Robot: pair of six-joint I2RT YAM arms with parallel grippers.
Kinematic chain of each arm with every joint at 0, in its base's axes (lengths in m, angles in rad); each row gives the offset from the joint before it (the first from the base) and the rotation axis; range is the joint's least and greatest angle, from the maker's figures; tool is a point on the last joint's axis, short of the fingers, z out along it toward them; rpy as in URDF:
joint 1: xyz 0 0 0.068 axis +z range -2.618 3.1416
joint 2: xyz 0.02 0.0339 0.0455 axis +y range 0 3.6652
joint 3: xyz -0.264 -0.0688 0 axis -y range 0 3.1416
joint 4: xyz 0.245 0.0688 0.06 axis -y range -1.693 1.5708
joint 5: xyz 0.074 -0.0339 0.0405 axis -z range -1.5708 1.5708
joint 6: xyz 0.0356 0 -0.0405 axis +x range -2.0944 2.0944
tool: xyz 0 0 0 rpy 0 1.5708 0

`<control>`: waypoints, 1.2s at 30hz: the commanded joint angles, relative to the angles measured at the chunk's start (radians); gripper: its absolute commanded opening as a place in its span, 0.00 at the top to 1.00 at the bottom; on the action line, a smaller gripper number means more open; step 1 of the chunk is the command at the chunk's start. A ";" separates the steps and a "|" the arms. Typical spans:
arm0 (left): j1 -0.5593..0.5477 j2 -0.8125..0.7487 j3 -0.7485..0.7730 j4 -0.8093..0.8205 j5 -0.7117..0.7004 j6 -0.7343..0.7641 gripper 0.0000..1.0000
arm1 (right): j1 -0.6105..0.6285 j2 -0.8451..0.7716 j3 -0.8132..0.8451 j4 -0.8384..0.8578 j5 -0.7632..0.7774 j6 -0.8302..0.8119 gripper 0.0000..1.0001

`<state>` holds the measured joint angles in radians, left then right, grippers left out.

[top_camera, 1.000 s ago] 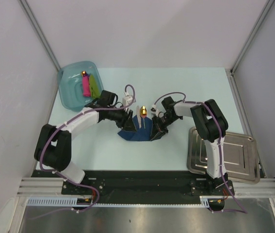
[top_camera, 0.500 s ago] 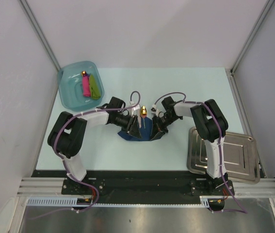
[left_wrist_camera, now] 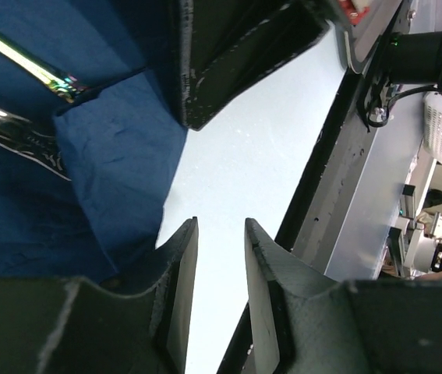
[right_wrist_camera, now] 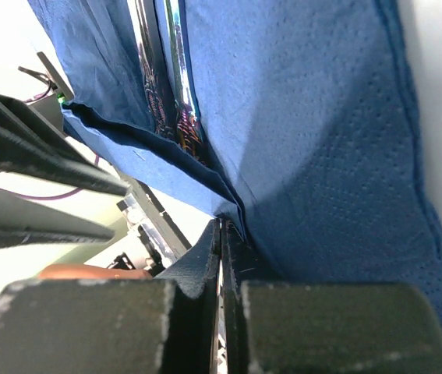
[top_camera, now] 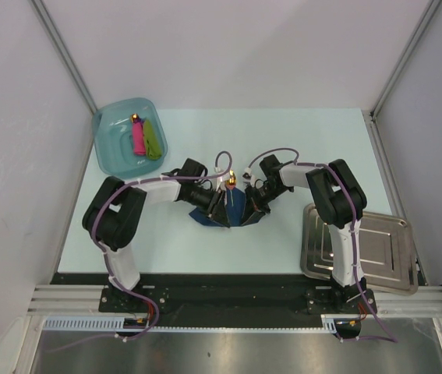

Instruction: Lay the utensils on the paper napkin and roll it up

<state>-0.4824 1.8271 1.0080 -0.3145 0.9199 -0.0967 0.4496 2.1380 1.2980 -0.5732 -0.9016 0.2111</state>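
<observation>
The dark navy paper napkin [top_camera: 232,210] lies mid-table, folded up between both grippers. The utensils rest in its fold, and one orange-gold tip [top_camera: 231,181] sticks out at the far side. Their shiny handles [left_wrist_camera: 18,54] [right_wrist_camera: 149,70] show in both wrist views against the blue paper napkin [left_wrist_camera: 111,164] [right_wrist_camera: 314,132]. My left gripper [top_camera: 219,204] [left_wrist_camera: 221,226] is at the middle of the napkin's near edge, open, with only bare table between its fingers. My right gripper [top_camera: 253,204] [right_wrist_camera: 222,227] is at the right side, shut on a folded edge of the napkin.
A pale teal tub [top_camera: 111,148] stands at the back left holding a pink and a lime-green rolled-up napkin. A steel tray [top_camera: 376,249] sits at the near right. The table's front edge [left_wrist_camera: 322,179] runs close to my left gripper.
My left arm has swung in towards the napkin and its jaws have narrowed. The right jaws have closed on the napkin's edge, and the napkin is folded about as before.
</observation>
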 commanded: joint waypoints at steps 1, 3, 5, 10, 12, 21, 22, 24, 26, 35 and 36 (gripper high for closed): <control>0.016 0.024 0.032 0.020 0.017 0.002 0.65 | -0.005 0.016 0.026 0.024 0.038 -0.001 1.00; 0.027 0.034 0.026 0.018 0.030 -0.005 0.66 | -0.006 0.017 0.027 0.022 0.046 0.001 1.00; 0.048 0.049 0.021 0.020 0.040 -0.014 0.66 | -0.003 0.014 0.029 0.024 0.047 0.001 1.00; 0.097 0.087 0.014 0.017 0.097 -0.028 0.68 | -0.009 0.017 0.029 0.022 0.056 0.002 1.00; 0.111 0.092 0.001 0.022 0.108 -0.037 0.69 | -0.008 0.019 0.029 0.021 0.058 0.001 1.00; 0.182 0.133 -0.040 0.006 0.088 -0.034 0.76 | -0.014 0.025 0.040 0.015 0.066 -0.003 1.00; 0.185 0.133 -0.045 0.002 0.077 -0.032 0.77 | -0.015 0.025 0.041 0.015 0.067 -0.003 1.00; 0.188 0.130 -0.052 -0.006 0.062 -0.023 0.78 | -0.015 0.025 0.043 0.010 0.069 -0.004 1.00; 0.189 0.127 -0.063 -0.009 0.042 -0.018 0.79 | -0.015 0.023 0.041 0.003 0.073 -0.009 1.00; 0.208 0.126 -0.065 -0.015 0.007 -0.018 0.86 | -0.034 -0.004 0.040 -0.059 0.058 -0.085 1.00; 0.208 0.127 -0.065 -0.015 0.008 -0.018 0.87 | -0.026 -0.010 0.038 -0.065 0.049 -0.094 1.00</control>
<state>-0.2893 1.9560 0.9588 -0.3092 0.9882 -0.1402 0.4297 2.1418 1.3144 -0.5949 -0.8871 0.1902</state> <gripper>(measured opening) 0.143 0.009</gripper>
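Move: The left hand, part open, hovers over the near side of the napkin; the stretch of folded napkin edge it goes for lies about 5 cm to its left, 2 cm ahead and 4 cm below. The spoon's middle is roughly 8 cm ahead and 2 cm to the right, the knife's 8 cm straight ahead, both about 5 cm down. From the right hand, already shut on the fold, that stretch is some 10 cm left, 1 cm back and level with it. The left hand moves away from the right one, about 5 cm left and some 4 cm down with a little forward, bringing its fingertips down from over the near side of the napkin onto the left part of the folded edge, while the wrist swings roughly 10 degrees counter-clockwise and rolls about as much. Its fingers narrow from about a third open until they straddle and begin to pinch the raised cloth edge, while the right hand stays nearly in place, fingers shut, and keeps its pinch on the fold. ##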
